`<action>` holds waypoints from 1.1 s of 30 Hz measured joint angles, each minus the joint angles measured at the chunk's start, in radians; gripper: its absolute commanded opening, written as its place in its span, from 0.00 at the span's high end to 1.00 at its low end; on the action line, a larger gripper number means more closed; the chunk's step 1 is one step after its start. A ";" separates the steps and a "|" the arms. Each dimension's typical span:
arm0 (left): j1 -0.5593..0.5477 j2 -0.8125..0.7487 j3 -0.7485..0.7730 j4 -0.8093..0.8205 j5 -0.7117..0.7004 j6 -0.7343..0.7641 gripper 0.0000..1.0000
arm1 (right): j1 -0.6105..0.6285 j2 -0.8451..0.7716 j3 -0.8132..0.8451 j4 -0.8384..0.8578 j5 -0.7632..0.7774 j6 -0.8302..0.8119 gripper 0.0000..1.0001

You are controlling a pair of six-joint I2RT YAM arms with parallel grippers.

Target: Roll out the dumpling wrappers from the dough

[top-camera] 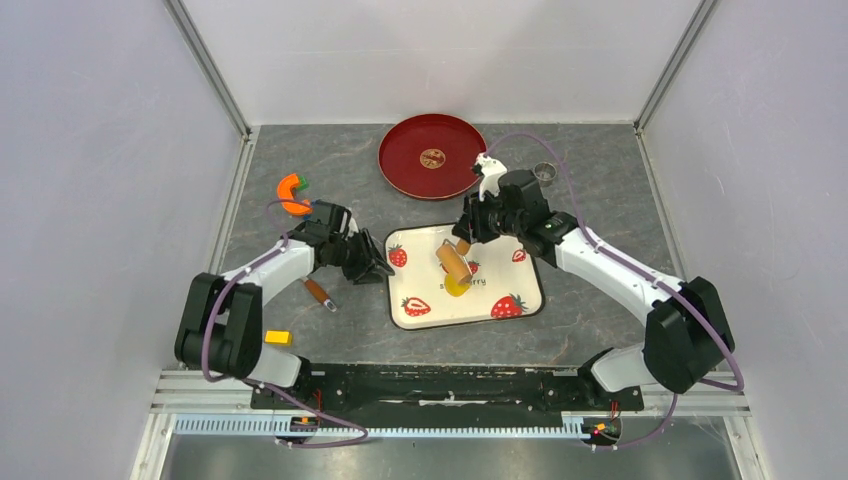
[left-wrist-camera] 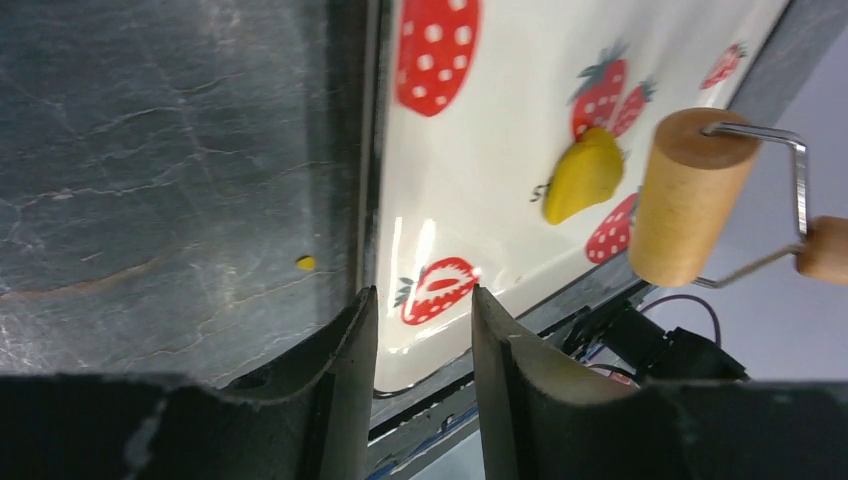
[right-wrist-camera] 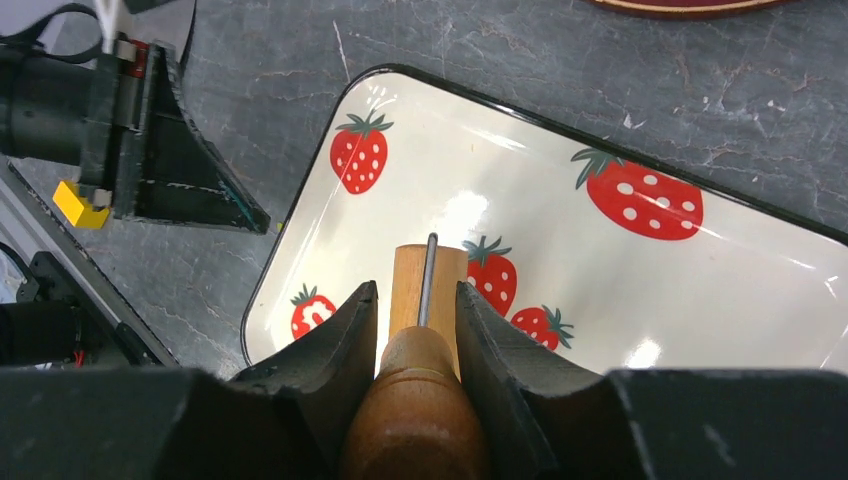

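On the white strawberry tray (top-camera: 520, 285) lies one small yellow piece of dough (top-camera: 456, 288) (left-wrist-camera: 583, 175), flattened into a roughly round dumpling wrapper. A wooden roller (top-camera: 452, 263) (left-wrist-camera: 688, 195) hangs in the air above the tray, near the dough. My right gripper (top-camera: 468, 236) (right-wrist-camera: 418, 290) is shut on the roller's brown handle (right-wrist-camera: 415, 410). In the right wrist view the roller hides the dough. My left gripper (top-camera: 378, 270) (left-wrist-camera: 422, 300) stands open and holds nothing, at the tray's left rim (left-wrist-camera: 372, 200). Its fingers (left-wrist-camera: 352, 345) are just above that rim, near its middle.
A red plate (top-camera: 400, 165) sits behind the tray and a small metal cup (top-camera: 544, 172) to its right. An orange curved piece (top-camera: 291, 193), a brown-handled tool (top-camera: 320, 293) and a yellow block (top-camera: 278, 338) lie left of the tray. A yellow crumb (left-wrist-camera: 305, 263) lies on the table.
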 measured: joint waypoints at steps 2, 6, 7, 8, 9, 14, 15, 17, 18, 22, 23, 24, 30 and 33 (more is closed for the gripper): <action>0.000 0.042 -0.014 0.002 0.000 0.009 0.57 | 0.000 -0.011 -0.030 0.021 -0.005 0.000 1.00; 0.000 0.116 -0.023 0.023 0.002 0.018 0.63 | 0.000 -0.037 -0.089 0.058 -0.018 -0.003 1.00; 0.000 0.133 -0.026 0.038 0.003 0.019 0.68 | 0.003 -0.047 -0.107 0.067 -0.019 -0.007 1.00; 0.000 0.149 -0.028 0.051 0.006 0.019 0.74 | 0.005 -0.053 -0.119 0.069 -0.018 -0.010 1.00; 0.000 0.160 -0.029 0.060 0.008 0.019 0.84 | 0.009 -0.059 -0.133 0.075 -0.017 -0.014 1.00; 0.000 0.196 -0.019 0.083 0.028 0.040 0.98 | 0.045 -0.071 -0.175 0.110 0.008 -0.042 1.00; -0.003 0.199 -0.015 0.080 0.028 0.043 0.98 | 0.054 -0.071 -0.177 0.115 0.015 -0.048 1.00; -0.005 0.204 -0.003 0.064 0.024 0.052 0.98 | 0.070 -0.071 -0.182 0.127 0.025 -0.059 1.00; -0.005 0.204 0.003 0.056 0.015 0.057 0.98 | 0.076 -0.071 -0.184 0.135 0.029 -0.060 1.00; -0.002 0.200 0.029 0.002 -0.034 0.084 0.98 | 0.091 -0.071 -0.185 0.164 0.056 -0.066 1.00; 0.001 0.196 0.032 -0.007 -0.044 0.092 0.98 | 0.095 -0.071 -0.185 0.173 0.066 -0.068 1.00; 0.005 0.192 0.035 -0.020 -0.055 0.099 0.98 | 0.098 -0.071 -0.185 0.180 0.070 -0.068 1.00; 0.031 0.185 0.061 -0.093 -0.103 0.146 0.98 | 0.108 -0.071 -0.185 0.232 0.109 -0.068 1.00; 0.031 0.185 0.065 -0.104 -0.109 0.156 0.98 | 0.108 -0.066 -0.185 0.250 0.124 -0.068 1.00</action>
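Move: The left hand is open about 5 cm above the tray's left rim, which lies practically under it, some 1 cm back. From it the dough lies about 13 cm to the right and 1 cm back, the spatula handle about 15 cm to the left and 3 cm back, both some 6 cm lower. The right hand holds the roller by its handle; the dough lies about 7 cm back, 2 cm left and 15 cm below it. The left hand drops about 5 cm straight down with open fingers, shuts them on the tray's left rim in a pinch, then keeps that hold and draws the rim about 3 cm to the left, its left side rising some 10 degrees. Meanwhile the right hand, still gripping the roller's handle, swings back and down about 3 cm each way over the tray, then comes partly forward and up again while edging left, its fingers tipping up about 10 degrees. ##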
